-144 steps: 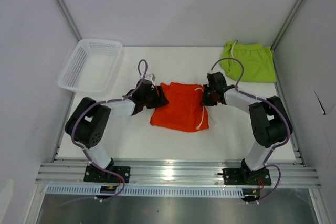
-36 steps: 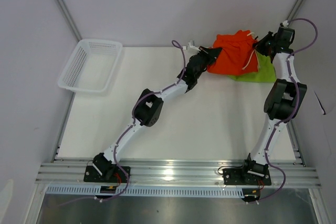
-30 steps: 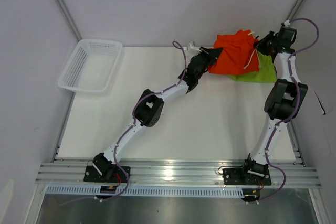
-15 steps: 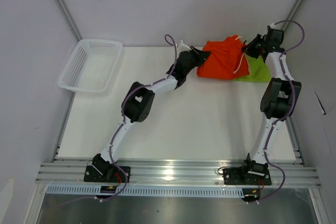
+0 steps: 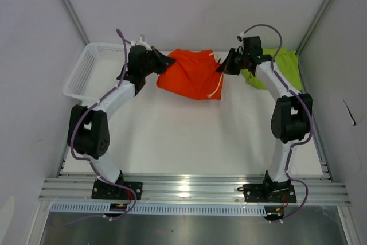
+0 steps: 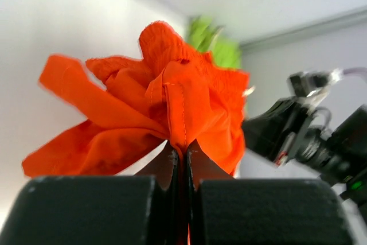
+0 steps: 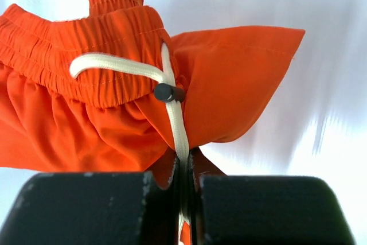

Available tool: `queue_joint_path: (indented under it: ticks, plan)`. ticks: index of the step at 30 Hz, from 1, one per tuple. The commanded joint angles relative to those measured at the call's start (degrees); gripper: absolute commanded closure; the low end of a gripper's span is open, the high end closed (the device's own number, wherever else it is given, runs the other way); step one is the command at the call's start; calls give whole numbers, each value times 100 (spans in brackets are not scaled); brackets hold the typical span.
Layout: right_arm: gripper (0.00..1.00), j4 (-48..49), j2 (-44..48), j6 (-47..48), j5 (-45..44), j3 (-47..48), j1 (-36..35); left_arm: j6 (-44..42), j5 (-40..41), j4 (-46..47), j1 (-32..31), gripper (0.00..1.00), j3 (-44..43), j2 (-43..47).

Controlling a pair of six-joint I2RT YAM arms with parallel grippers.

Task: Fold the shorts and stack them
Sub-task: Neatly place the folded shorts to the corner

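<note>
The orange shorts (image 5: 191, 74) hang stretched between both grippers above the back middle of the table. My left gripper (image 5: 167, 61) is shut on their left edge; the pinched fold (image 6: 180, 113) rises from its closed jaws. My right gripper (image 5: 221, 68) is shut on the right edge, clamping orange fabric (image 7: 114, 113) and the white drawstring (image 7: 175, 121). The lime green shorts (image 5: 285, 67) lie flat at the back right corner, partly behind the right arm, and show blurred in the left wrist view (image 6: 215, 41).
A white mesh basket (image 5: 92, 76) stands at the back left, just left of the left arm. Grey walls and aluminium posts close in the back and sides. A metal rail (image 5: 189, 190) runs along the near edge.
Both arms have carried the orange shorts leftward, from over the green shorts at the back right to the back middle. The green shorts are uncovered again. Both grips stayed closed during this move.
</note>
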State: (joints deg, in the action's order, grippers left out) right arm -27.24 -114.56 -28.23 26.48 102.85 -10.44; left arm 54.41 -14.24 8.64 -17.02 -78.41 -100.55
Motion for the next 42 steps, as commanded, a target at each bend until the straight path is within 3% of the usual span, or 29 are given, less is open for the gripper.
queue_joint_path:
  ticks: [1, 5, 7, 13, 16, 17, 19, 20, 22, 23, 24, 27, 31, 34, 42]
  plan:
    - [100, -379, 364, 151, -117, -1053, -71, -535, -316, -758, 58, 100, 1133, 562]
    - [100, -238, 654, 256, -309, -2563, -327, -686, -351, -918, 58, 100, 2528, 984]
    - [100, -255, 830, 353, -476, -2935, -476, -748, -421, -839, 75, 100, 3346, 1212]
    - [95, -325, 1418, 529, -1205, -3930, -775, -888, -518, -495, 41, 100, 4613, 1775]
    - [68, -387, 1586, 599, -1645, -4070, -898, -967, -554, -346, -21, 100, 4940, 1943]
    - [55, -378, 1673, 617, -1759, -4071, -907, -1002, -536, -337, -38, 96, 4967, 1986]
    - [42, -247, 1796, 625, -1988, -4097, -881, -1081, -457, -346, -47, 84, 5037, 2048]
    - [34, -185, 1936, 652, -1989, -4089, -855, -1108, -326, -328, -47, 72, 5081, 2101]
    - [28, 7, 2095, 748, -2146, -4045, -820, -1143, -106, -363, -47, 52, 5099, 2364]
    - [25, 61, 2157, 792, -2260, -3966, -802, -1152, 77, -363, -47, 34, 5151, 2487]
    - [25, 96, 2227, 853, -2357, -3878, -785, -1161, 140, -390, -47, 23, 5160, 2723]
    - [26, 132, 2167, 1152, -2918, -3404, -688, -1284, 490, -644, -47, 2, 5126, 3171]
    - [24, 263, 1773, 1530, -3596, -2693, -504, -1486, 764, -1048, -56, 1, 4994, 3646]
    - [15, 334, 1211, 1750, -4246, -2060, -363, -1556, 782, -1312, -56, 1, 4897, 3928]
    - [18, -236, -776, 2250, -5284, 277, -257, -1618, 501, -1690, -65, 1, 4879, 4412]
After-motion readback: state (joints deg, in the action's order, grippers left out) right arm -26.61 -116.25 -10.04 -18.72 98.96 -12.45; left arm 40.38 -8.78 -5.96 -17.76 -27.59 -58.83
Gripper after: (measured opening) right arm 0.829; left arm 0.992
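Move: The orange shorts are still pinched by both hands in the air, to be taken to the empty table spot nearer the robot: its middle lies about 32 cm back, 6 cm right and 24 cm below the left hand, and about 33 cm back, 12 cm left and 18 cm below the right hand. The white basket stands some 32 cm left and 3 cm back of the left hand, 19 cm lower. From the right hand, the green shorts lie about 24 cm right, level in reach, 17 cm below. The orange shorts are drawn back and down together by both hands, roughly 20 cm each way, fingers tipping down some 30 degrees, onto the clear table. The right fingers let go first, then the left. The empty left hand rises about 6 cm and eases left; the right climbs and swings forward and right to the green shorts, its fingers turning steeply down. ##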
